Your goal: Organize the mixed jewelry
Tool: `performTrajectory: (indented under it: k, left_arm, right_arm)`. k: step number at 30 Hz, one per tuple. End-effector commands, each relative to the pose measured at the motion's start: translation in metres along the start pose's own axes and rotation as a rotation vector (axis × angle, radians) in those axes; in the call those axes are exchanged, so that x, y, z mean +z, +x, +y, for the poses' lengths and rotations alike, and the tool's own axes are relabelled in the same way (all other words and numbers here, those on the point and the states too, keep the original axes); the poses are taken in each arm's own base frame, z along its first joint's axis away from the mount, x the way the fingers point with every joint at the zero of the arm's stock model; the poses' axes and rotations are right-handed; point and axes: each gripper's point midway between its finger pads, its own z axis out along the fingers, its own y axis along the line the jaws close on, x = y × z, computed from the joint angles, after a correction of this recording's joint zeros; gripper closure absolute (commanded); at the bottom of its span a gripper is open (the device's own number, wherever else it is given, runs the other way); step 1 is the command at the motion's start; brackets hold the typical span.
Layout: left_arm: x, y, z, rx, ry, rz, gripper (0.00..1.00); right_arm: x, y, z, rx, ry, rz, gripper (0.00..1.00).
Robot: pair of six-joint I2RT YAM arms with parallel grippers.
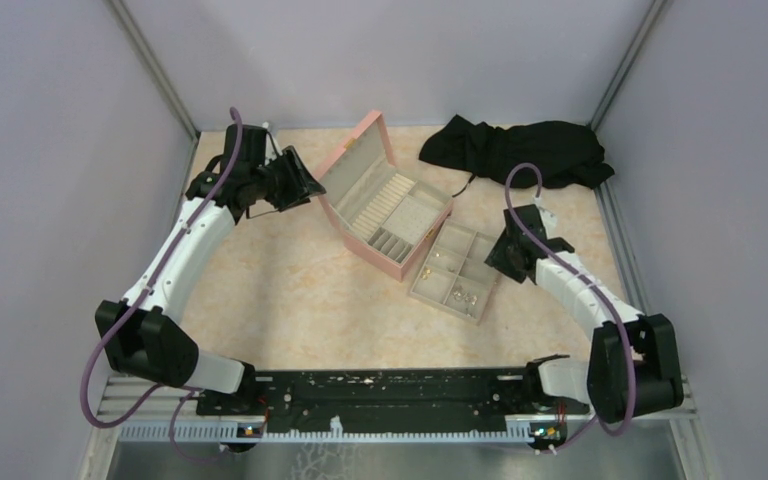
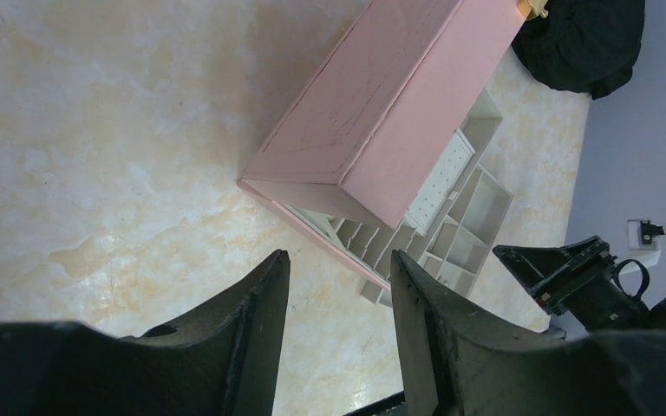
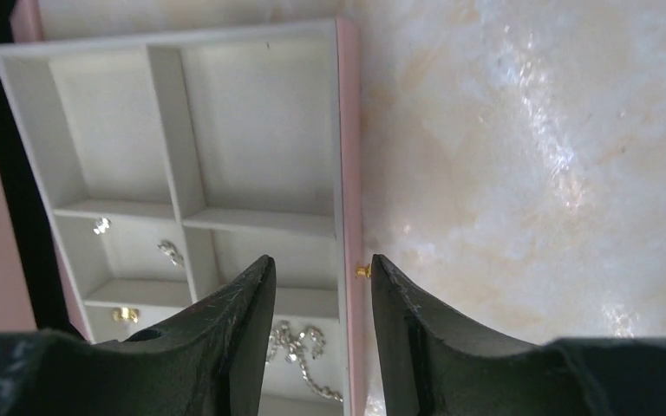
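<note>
The mixed jewelry lies in the beige tray [image 1: 482, 243]: a silver chain [image 3: 299, 342], small silver pieces [image 3: 171, 252] and a gold piece [image 3: 124, 315]. From above they are specks [image 1: 463, 295]. My right gripper [image 1: 505, 252] [image 3: 316, 270] stands open at the tray's right edge. Its fingertips sit on either side of the tray's pink wall [image 3: 349, 173], near a gold knob [image 3: 362, 271]; I cannot tell whether they touch it. My left gripper [image 1: 305, 185] [image 2: 338, 260] is open and empty over the table, just left of the open pink box [image 1: 390, 205] [image 2: 373, 113].
A black cloth [image 1: 520, 150] [image 2: 581, 43] lies at the back right. The tray [image 2: 477, 217] sits against the box's right front corner. Lilac walls close in the marbled tabletop [image 1: 290, 300] on three sides. The arms' black base rail [image 1: 390, 395] runs along the near edge.
</note>
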Motion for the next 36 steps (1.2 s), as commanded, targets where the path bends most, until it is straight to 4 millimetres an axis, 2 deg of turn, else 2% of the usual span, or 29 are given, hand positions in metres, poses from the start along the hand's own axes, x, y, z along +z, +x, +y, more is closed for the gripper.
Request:
performTrajectory:
  k: [1, 5, 9, 12, 14, 15, 18, 19, 27, 36]
  left_arm:
    - [-0.003, -0.005, -0.001, -0.002, 0.016, -0.017, 0.47]
    - [-0.001, -0.003, -0.001, -0.003, 0.016, -0.009, 0.47]
    - [-0.001, -0.003, 0.0, -0.002, 0.013, -0.01, 0.47]
    - [-0.002, -0.005, 0.0, -0.001, 0.012, -0.015, 0.47]
    - [-0.003, -0.007, -0.001, 0.0, 0.008, -0.023, 0.47]
    - [-0.004, -0.008, -0.001, 0.001, 0.005, -0.028, 0.47]
    - [-0.006, -0.012, 0.002, 0.005, -0.006, -0.041, 0.47]
    - [-0.006, -0.013, 0.002, 0.004, -0.009, -0.043, 0.47]
    - [-0.003, -0.015, 0.005, -0.004, -0.011, -0.041, 0.47]
    - [-0.003, -0.019, 0.007, -0.005, -0.014, -0.046, 0.47]
  right_arm:
    - [-0.001, -0.043, 0.013, 0.016, -0.037, -0.09, 0.56]
    - [0.016, -0.05, 0.009, -0.002, -0.001, -0.06, 0.56]
    - [0.035, -0.046, 0.009, -0.038, 0.017, -0.007, 0.57]
    - [0.041, -0.045, 0.007, -0.044, 0.032, 0.002, 0.62]
    - [0.042, -0.046, 0.006, -0.041, 0.032, 0.0, 0.71]
    - [0.041, -0.047, 0.007, -0.042, 0.029, -0.003, 0.8]
    - [0.038, -0.049, 0.009, -0.045, 0.017, -0.007, 0.98]
    - [0.037, -0.05, 0.01, -0.045, 0.015, -0.007, 1.0]
    - [0.033, -0.056, 0.017, -0.017, 0.001, -0.007, 1.0]
    - [0.041, -0.058, 0.022, 0.007, 0.005, 0.005, 1.0]
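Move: The spot to pinch, on the tray's right wall towards its far end, lies about 3 cm ahead of the right hand, 2 cm to its right and 3 cm below. The tray's middle is roughly 6 cm to this hand's left and 1 cm ahead; the necklace compartment is 4 cm back and 5 cm left. The pink box stands some 11 cm ahead and 19 cm left. From the left hand the pinch spot lies about 37 cm right, 8 cm back and 20 cm below. Following the tray's right wall towards its far end, the half-open right hand goes forward about 3 cm and 2 cm right, then sinks some 3 cm with a slight downward tip of the fingers to straddle the rim. There the fingers close and pinch the wall, then keep their hold as the hand edges forward a little more. ##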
